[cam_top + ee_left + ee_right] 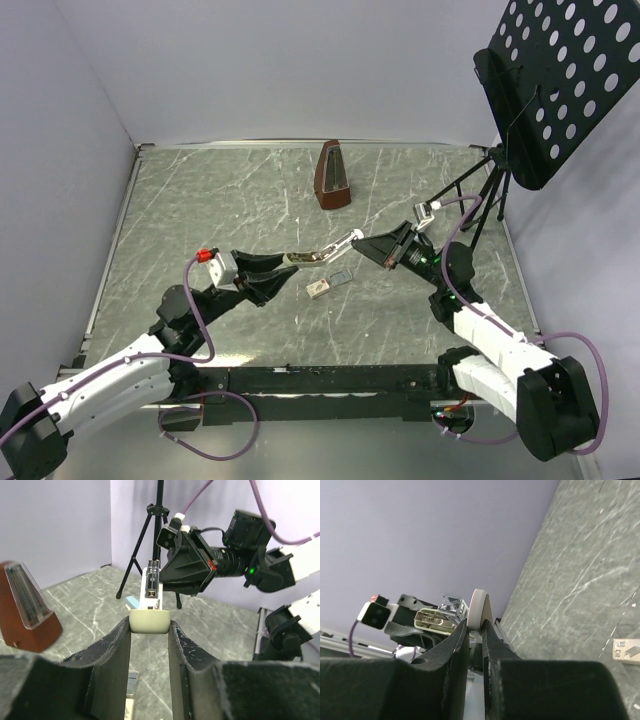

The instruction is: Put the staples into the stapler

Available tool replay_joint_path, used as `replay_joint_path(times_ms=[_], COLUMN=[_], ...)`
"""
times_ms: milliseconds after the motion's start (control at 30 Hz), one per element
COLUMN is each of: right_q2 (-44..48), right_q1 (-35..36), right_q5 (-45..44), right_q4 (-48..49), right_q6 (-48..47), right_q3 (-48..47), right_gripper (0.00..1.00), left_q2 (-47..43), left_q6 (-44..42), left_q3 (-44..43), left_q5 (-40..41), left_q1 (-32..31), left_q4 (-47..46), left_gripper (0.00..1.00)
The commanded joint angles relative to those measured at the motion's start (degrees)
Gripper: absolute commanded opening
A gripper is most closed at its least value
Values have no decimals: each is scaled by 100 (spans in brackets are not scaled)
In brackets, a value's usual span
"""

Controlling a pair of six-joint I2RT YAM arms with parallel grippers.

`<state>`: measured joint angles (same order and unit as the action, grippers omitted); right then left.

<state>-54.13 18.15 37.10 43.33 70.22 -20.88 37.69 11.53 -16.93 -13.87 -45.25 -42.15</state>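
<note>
The stapler (322, 254) hangs in the air over the middle of the table, swung open and held from both ends. My left gripper (268, 272) is shut on its cream rear end (149, 620), with the chrome staple channel (151, 582) running away from the fingers. My right gripper (366, 243) is shut on the white tip of the top cover (479, 609). In the right wrist view the cream body (434, 620) and the chrome rail (451, 602) show just left of my fingers. The staples box (320, 290) lies on the table under the stapler and also shows at the right edge (626, 651).
A brown metronome (332, 177) stands at the back centre of the grey marble table (200, 200). A black perforated music stand (555, 80) on a tripod (155, 535) rises at the back right. A raised rim (118, 230) borders the table.
</note>
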Motion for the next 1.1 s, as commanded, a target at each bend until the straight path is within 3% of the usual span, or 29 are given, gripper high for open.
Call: replay_joint_path(times_ms=[0, 333, 367, 400, 500, 667, 800, 933, 1067], right_q2=[-106, -519, -563, -668, -748, -582, -283, 112, 43], right_q1=[-251, -224, -224, -216, -216, -216, -216, -119, 433], right_q5=[-344, 253, 323, 385, 552, 623, 631, 956, 1911], right_q4=[968, -88, -79, -44, -210, -886, -1956, -2311, -2856], right_q6=[432, -657, -702, -737, -1034, -1580, -2947, -4215, -5516], right_q3=[-21, -443, -452, -443, -425, -539, -986, -1268, -1778], right_gripper=[0, 0, 6, 24, 46, 53, 60, 66, 69], left_q2=[-122, -122, -113, -104, -60, -104, -43, 45, 124], left_q6=[640, 535, 526, 526, 473, 324, 43, -220, -388], left_q3=[225, -205, -301, -346, -565, -733, -952, -1251, -1392], left_q5=[472, 604, 605, 613, 622, 622, 263, -212, -782], left_q1=[25, 25, 25, 25, 25, 25, 34, 34, 34], left_q4=[-926, -373, -286, -224, 92, 444, 1075, 1524, 1719], left_gripper=[2, 1, 1, 1, 1, 1, 1, 1, 1])
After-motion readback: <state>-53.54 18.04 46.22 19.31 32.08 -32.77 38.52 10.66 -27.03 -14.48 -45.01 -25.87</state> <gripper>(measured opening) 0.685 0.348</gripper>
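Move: Stretched open between the hands, the stapler has its olive end in the left fingers and its white end in the right fingers; its middle lies about 8 cm right and 3 cm ahead of the left hand, and some 8 cm left and 3 cm back from the right, roughly level with both. On the table about 25 cm below the right hand, the staple box lies 9 cm left and 1 cm ahead, the grey strip 4 cm left and 4 cm ahead. Sinking with the stapler's white end still pinched, the right hand opens its fingers and lets go partway down, goes on to about 5 cm lower and slightly forward, then climbs back some 4 cm, its wrist turning about 30 degrees with the left side dipping. The left hand keeps its pinch on the olive part, dipping slightly, then rising about 2 cm. ##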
